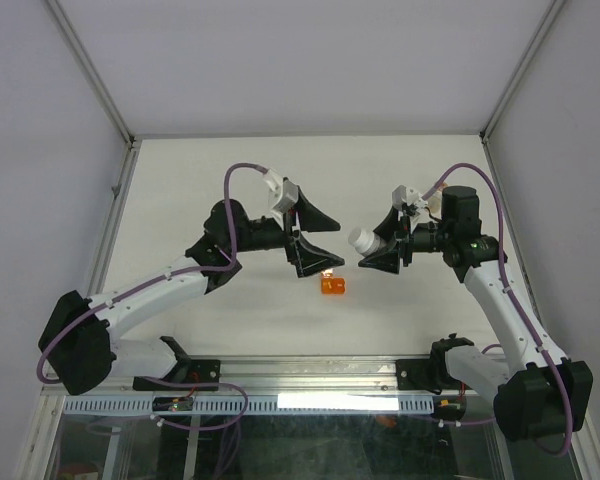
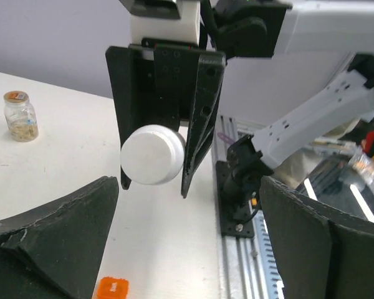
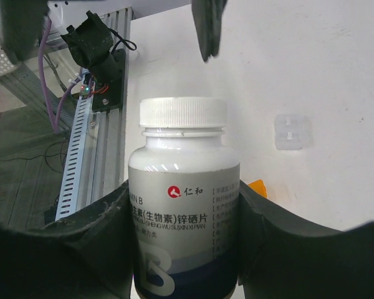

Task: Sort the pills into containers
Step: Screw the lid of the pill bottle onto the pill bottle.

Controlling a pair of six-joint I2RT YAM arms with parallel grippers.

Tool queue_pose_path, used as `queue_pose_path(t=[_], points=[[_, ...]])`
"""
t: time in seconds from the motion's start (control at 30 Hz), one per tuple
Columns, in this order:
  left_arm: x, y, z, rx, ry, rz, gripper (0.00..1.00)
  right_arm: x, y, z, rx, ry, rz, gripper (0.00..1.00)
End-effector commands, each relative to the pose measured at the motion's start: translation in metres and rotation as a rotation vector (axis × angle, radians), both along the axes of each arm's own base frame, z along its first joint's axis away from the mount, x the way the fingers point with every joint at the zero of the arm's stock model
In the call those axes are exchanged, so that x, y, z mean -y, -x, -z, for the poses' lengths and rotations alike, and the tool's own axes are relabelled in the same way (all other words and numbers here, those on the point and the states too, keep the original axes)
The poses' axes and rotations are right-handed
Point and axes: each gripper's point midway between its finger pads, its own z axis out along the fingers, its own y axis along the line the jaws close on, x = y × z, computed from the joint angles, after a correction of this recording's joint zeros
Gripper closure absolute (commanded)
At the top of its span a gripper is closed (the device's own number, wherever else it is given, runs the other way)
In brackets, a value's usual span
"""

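Note:
My right gripper is shut on the white bottle with a dark band, capped and held off the table. Its white cap points straight at my left gripper. The left gripper stands wide open, a short gap from the cap, with nothing between its fingers. The stubby orange cup lies on the table just below both grippers. A clear vial with an orange lid and tan bits in its bottom stands far off on the table. I see no loose pills.
A small clear square piece lies on the white table beyond the bottle. The metal rail with the arm bases runs along the near edge. White walls close in the sides and the back.

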Motion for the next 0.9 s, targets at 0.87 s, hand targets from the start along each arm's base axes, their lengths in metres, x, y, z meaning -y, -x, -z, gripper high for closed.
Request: queue_pose_path(t=[0.87], points=[[0.027, -0.024, -0.020, -0.445, -0.050, -0.179, 0.28, -0.003, -0.001, -0.021, 0.088, -0.029, -0.025, 1.00]])
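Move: The lid on the bottle in my right hand lies about 5 cm to the right of my open left hand, 2 cm ahead and some 1 cm lower. From my right hand the lid is roughly 4 cm to the left, 1 cm ahead and 4 cm up. On the table some 27 cm below my left hand, the orange box is straight beneath it and the clear box about 9 cm ahead and 9 cm left. I first back my left hand off a little farther, up about 2.5 cm and slightly left, then bring it down, forward and finally right, in towards the lid. On the way the wrist rolls nearly 30 degrees, forward side down, the fingers swing slightly forward, and the wide-open gap narrows by about a quarter without gripping. My right hand keeps the bottle still. ##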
